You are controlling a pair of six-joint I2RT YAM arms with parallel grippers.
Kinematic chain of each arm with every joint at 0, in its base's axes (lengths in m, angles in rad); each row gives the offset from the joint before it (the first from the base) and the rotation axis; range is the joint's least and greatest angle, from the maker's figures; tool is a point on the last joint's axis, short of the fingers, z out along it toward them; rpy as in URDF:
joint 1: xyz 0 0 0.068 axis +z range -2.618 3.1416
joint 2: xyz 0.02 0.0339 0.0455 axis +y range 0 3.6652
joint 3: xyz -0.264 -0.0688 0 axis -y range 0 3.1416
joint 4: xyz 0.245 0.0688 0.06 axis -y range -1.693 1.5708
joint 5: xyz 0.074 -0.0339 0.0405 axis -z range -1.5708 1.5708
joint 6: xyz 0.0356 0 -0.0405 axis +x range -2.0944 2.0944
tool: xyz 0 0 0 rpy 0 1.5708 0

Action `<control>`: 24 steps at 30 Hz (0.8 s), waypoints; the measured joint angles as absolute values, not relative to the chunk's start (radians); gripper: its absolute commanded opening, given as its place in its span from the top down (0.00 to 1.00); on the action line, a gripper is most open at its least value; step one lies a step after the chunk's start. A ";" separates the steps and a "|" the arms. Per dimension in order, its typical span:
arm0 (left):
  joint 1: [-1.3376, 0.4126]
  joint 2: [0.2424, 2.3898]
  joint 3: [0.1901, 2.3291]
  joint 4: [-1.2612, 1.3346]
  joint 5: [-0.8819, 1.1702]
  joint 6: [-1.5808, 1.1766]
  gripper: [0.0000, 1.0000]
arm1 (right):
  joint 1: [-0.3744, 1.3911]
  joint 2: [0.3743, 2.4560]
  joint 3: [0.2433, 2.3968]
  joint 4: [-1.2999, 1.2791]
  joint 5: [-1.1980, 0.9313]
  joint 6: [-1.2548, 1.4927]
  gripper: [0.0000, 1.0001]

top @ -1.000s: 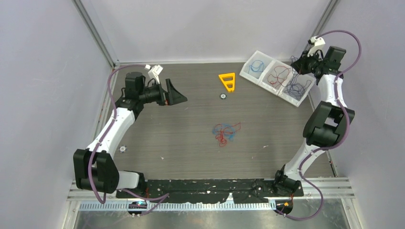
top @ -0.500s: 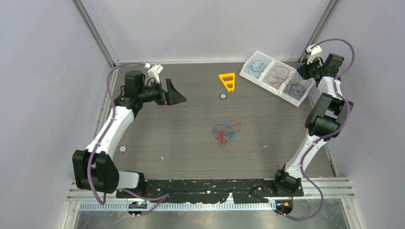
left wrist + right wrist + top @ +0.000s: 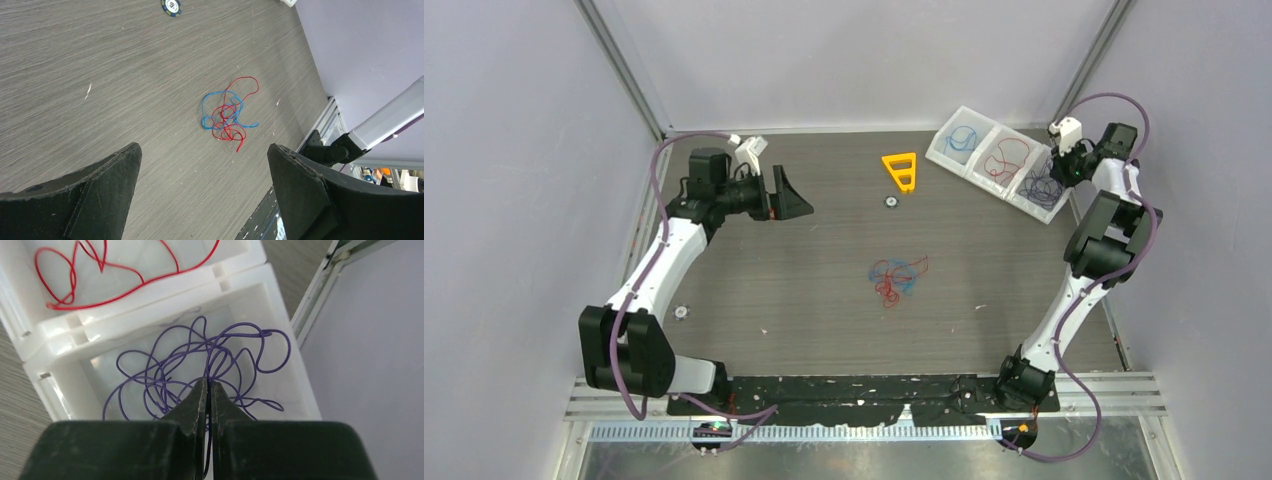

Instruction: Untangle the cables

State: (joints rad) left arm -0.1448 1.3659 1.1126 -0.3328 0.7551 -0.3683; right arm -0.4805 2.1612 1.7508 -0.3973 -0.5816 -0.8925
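A small tangle of red and blue cables [image 3: 896,278] lies mid-table, also in the left wrist view [image 3: 227,115]. My left gripper [image 3: 796,200] hovers high at the left, open and holding nothing [image 3: 204,147], well short of the tangle. My right gripper [image 3: 1054,180] is down over the right-hand compartment of the white tray [image 3: 945,129]. It is shut [image 3: 207,382] on a strand of the purple cable [image 3: 200,347], whose loops rest in that compartment. A red cable [image 3: 100,275] fills the middle compartment, and a blue cable [image 3: 964,138] the left one.
An orange plastic triangle [image 3: 902,170] lies at the back centre with a small round disc [image 3: 890,201] just in front of it. Another disc [image 3: 681,311] sits near the left arm. The metal frame rail [image 3: 320,285] runs right beside the tray.
My right gripper has come down and toward the front from above the tray's far corner into the right compartment, with the purple cable. The left arm and the tangle have not moved.
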 measured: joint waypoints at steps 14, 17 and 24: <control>-0.145 1.392 1.137 -0.375 0.751 -0.335 0.00 | -0.427 2.246 1.844 -0.622 -0.456 -1.049 0.35; -0.145 1.392 1.143 -0.376 0.752 -0.332 0.00 | -0.426 2.200 1.813 -0.627 -0.463 -1.046 0.21; -0.145 1.392 1.145 -0.375 0.751 -0.324 0.00 | -0.430 1.980 1.791 -0.691 -0.473 -1.029 0.10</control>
State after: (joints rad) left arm -0.1448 1.3922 1.1446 -0.3748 0.7513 -0.3237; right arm -0.4297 1.9800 1.7912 -0.6907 -0.4732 -1.0294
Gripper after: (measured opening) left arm 0.994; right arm 0.884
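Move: My right hand holds the purple cable just above the white box's near-right compartment, where most of it is already piled. The middle of that compartment is about 2 cm ahead, 1 cm left and 6 cm below. At the pile's height, the red cable in the middle compartment is some 10 cm ahead and 12 cm left of my hand, the blue cable 19 cm ahead and 26 cm left. From my idle left hand the near-right compartment is roughly 22 cm ahead, 73 cm right and 19 cm lower. I sink my right hand about 4 cm further into the near-right compartment, easing slightly back. At the bottom I spread the fingers from nearly shut to almost wide open, letting go of the purple cable. Then I climb quickly, some 11 cm, away from the pile while drifting a few centimetres back and to the left. ##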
